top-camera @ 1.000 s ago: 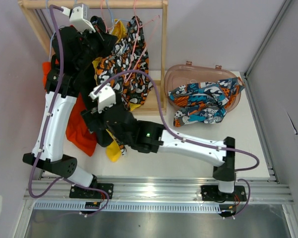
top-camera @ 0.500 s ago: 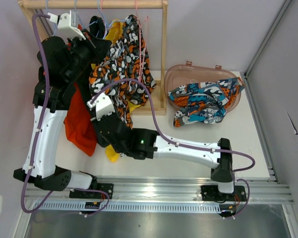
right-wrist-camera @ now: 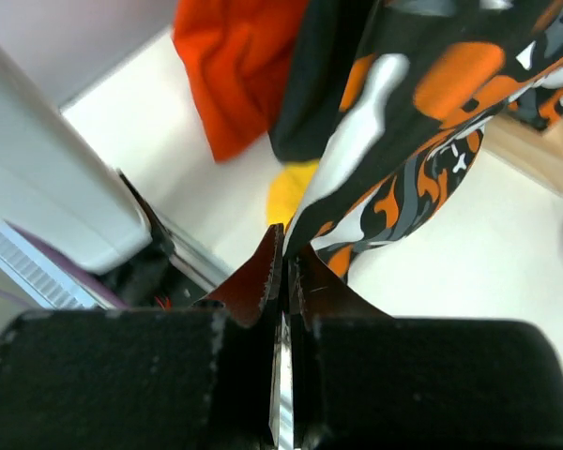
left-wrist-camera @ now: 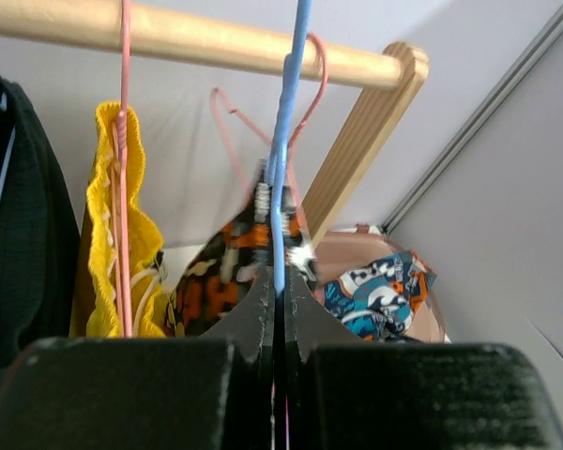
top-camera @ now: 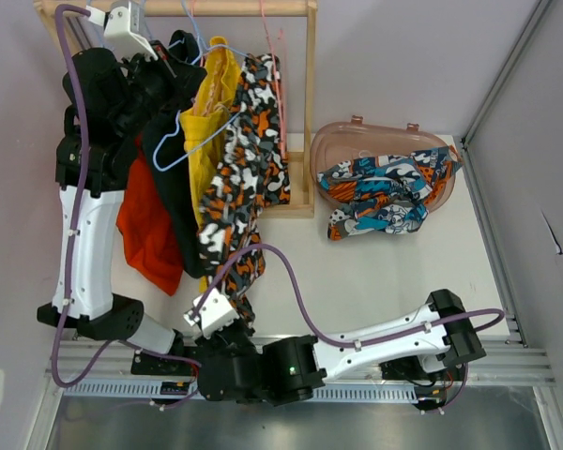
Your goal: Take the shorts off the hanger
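Observation:
My left gripper (top-camera: pixel 172 67) is up at the wooden rack rod (top-camera: pixel 227 7), shut on a blue hanger (left-wrist-camera: pixel 287 141) whose wire (top-camera: pixel 182 132) lies across the yellow shorts (top-camera: pixel 212 117). My right gripper (right-wrist-camera: pixel 283 253) is down by the table's near edge (top-camera: pixel 237 322), shut on the hem of the black-white-orange patterned shorts (right-wrist-camera: pixel 422 112). That cloth (top-camera: pixel 246 169) stretches from the rack to the gripper. Black shorts (top-camera: pixel 174 202) and orange-red shorts (top-camera: pixel 145 225) hang at the left. The teal patterned shorts (top-camera: pixel 385 192) lie in the basket.
A pink translucent basket (top-camera: pixel 357 131) stands right of the rack, by the wall. Pink hangers (left-wrist-camera: pixel 124 141) hang on the rod (left-wrist-camera: pixel 216 42). The rack's wooden side post (top-camera: pixel 310 103) and base stand between the clothes and the basket. A metal rail (top-camera: pixel 357 361) runs along the near edge.
My right gripper has shut on the patterned shorts and drawn back to the near edge, pulling the cloth out long. The left arm shifted slightly left at the rod.

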You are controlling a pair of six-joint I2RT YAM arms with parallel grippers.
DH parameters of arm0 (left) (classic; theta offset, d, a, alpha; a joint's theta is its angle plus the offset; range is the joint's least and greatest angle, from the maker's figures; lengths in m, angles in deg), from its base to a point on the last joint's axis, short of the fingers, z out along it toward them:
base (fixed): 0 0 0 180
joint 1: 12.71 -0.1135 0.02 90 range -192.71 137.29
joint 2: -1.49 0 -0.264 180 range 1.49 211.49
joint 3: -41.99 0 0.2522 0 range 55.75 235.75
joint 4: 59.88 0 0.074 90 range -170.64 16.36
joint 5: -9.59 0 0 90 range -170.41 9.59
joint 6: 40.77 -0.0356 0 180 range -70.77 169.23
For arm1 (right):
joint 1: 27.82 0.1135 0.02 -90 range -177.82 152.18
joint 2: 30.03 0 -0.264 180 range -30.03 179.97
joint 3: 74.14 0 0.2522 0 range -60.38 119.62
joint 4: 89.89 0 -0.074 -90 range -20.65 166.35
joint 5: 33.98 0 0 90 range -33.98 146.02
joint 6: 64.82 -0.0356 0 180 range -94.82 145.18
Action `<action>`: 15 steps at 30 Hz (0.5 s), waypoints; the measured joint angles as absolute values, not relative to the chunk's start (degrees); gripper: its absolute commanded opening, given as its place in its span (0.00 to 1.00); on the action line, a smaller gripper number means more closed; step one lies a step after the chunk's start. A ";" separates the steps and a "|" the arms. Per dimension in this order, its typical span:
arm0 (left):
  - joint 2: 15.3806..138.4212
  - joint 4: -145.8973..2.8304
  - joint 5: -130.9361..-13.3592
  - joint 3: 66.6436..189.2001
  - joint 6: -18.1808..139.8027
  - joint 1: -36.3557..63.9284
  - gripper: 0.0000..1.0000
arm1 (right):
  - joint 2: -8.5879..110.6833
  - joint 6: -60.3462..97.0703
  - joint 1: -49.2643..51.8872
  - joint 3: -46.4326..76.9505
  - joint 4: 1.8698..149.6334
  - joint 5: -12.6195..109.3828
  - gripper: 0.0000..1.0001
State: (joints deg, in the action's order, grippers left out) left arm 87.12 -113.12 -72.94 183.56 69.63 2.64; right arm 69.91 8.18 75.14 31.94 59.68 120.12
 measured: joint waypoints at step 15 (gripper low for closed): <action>66.25 -108.60 -63.87 153.79 73.50 1.20 0.00 | 64.31 10.13 58.60 25.58 61.93 116.34 0.00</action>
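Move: The container that the shorts are taken to stands about 40 cm ahead of the right hand, some 40 cm to its right and 25 cm below. The stretched shorts' middle is roughly 20 cm ahead and 8 cm right. The yellow garment hangs about 28 cm ahead and 5 cm right, and the rack's right post about 40 cm ahead and 21 cm right. From the left hand, the container is some 9 cm ahead, 35 cm right and 50 cm below. The black-and-orange shorts, still pinched in the right fingers, are first lowered slightly, then swung forward about 13 cm and some 5 cm right, ever faster, towards the container, the wrist turning about 15 degrees clockwise. The blue hanger stays gripped in the left hand, which, slow at first, draws it roughly 8 cm back and 7 cm down, away from the rack's rod, turning slightly clockwise and tipping down. ##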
